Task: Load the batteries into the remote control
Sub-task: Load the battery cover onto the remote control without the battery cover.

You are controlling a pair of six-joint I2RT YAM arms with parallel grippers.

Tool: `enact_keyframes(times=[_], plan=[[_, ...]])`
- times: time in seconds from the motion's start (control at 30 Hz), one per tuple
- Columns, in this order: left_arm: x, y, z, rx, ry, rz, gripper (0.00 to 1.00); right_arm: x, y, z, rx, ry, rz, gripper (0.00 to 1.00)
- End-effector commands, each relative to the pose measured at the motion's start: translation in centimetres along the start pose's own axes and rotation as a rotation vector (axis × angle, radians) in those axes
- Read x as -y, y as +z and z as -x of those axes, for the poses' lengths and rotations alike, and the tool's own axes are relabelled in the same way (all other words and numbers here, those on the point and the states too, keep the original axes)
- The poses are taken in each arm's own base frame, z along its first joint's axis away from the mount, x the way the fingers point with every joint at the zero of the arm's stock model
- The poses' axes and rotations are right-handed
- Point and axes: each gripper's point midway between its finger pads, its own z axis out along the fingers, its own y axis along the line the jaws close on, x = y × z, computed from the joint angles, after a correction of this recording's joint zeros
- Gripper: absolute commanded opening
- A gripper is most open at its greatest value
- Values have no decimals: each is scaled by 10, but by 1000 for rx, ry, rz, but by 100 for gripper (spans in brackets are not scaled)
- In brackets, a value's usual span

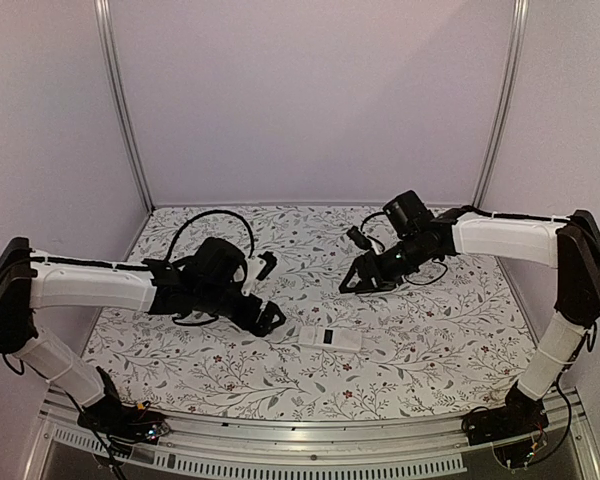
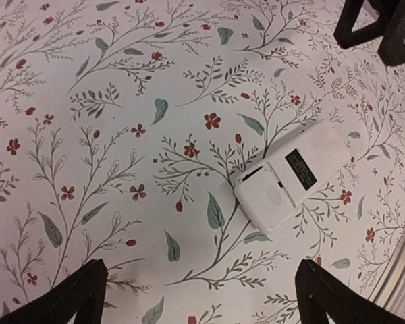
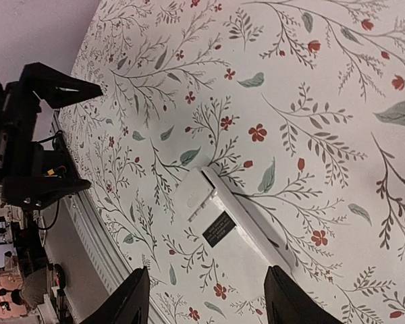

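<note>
The remote control (image 1: 330, 340) lies flat on the flowered tablecloth with its white back up, showing a dark label (image 2: 300, 169) and a battery cover (image 2: 273, 199) at one end. No batteries show in any view. My left gripper (image 1: 270, 290) hovers just left of the remote, open wide and holding nothing. In the left wrist view its fingertips (image 2: 74, 297) stand far apart, and the remote lies beyond them to the right. My right gripper (image 1: 352, 262) hangs above and behind the remote (image 3: 229, 223), also open and holding nothing.
The flowered cloth (image 1: 430, 330) covers the table between white walls. A metal rail (image 1: 310, 440) runs along the near edge. The left gripper's black fingers (image 3: 50, 88) show at the left of the right wrist view, and the right gripper's (image 2: 378, 27) at the top right of the left wrist view.
</note>
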Motion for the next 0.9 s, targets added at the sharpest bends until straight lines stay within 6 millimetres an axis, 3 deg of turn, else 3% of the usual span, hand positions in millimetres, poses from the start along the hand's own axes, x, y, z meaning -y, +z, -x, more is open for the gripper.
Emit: enact_keyframes(times=[0.0,0.03,0.37,0.87], plan=[[3,10,-19,34,8,-31,97,-19,11,12,-52,-89,42,57],[2,15,-26,22,33,-23,96,-20,15,14,-62,-89,52,57],[31,58,-32,22,150,-163,76,-23,56,18,-174,-80,127,55],[49,68,-59,35,251,-222,70,-9,96,-6,-303,-53,144,55]])
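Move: Lying on the table, the remote's loosely fitted battery cover is about 8 cm right of the left hand, 2 cm back and 9 cm lower; the middle of the remote control is about 5 cm farther right than the cover. From the right hand the cover is some 11 cm to the left, 4 cm back and 10 cm down, and the remote's middle about 6 cm left, 5 cm back and just as far down. Dropping about 7 cm, the left hand first draws back slightly, then swings right towards the cover end of the remote, narrowing its wide-open fingers partway and turning some 15 degrees clockwise. The right hand travels about 7 cm left, rising briefly before sinking to hang above the remote near the cover, its fingers half open and tipping slightly. Neither hand visibly touches anything. ##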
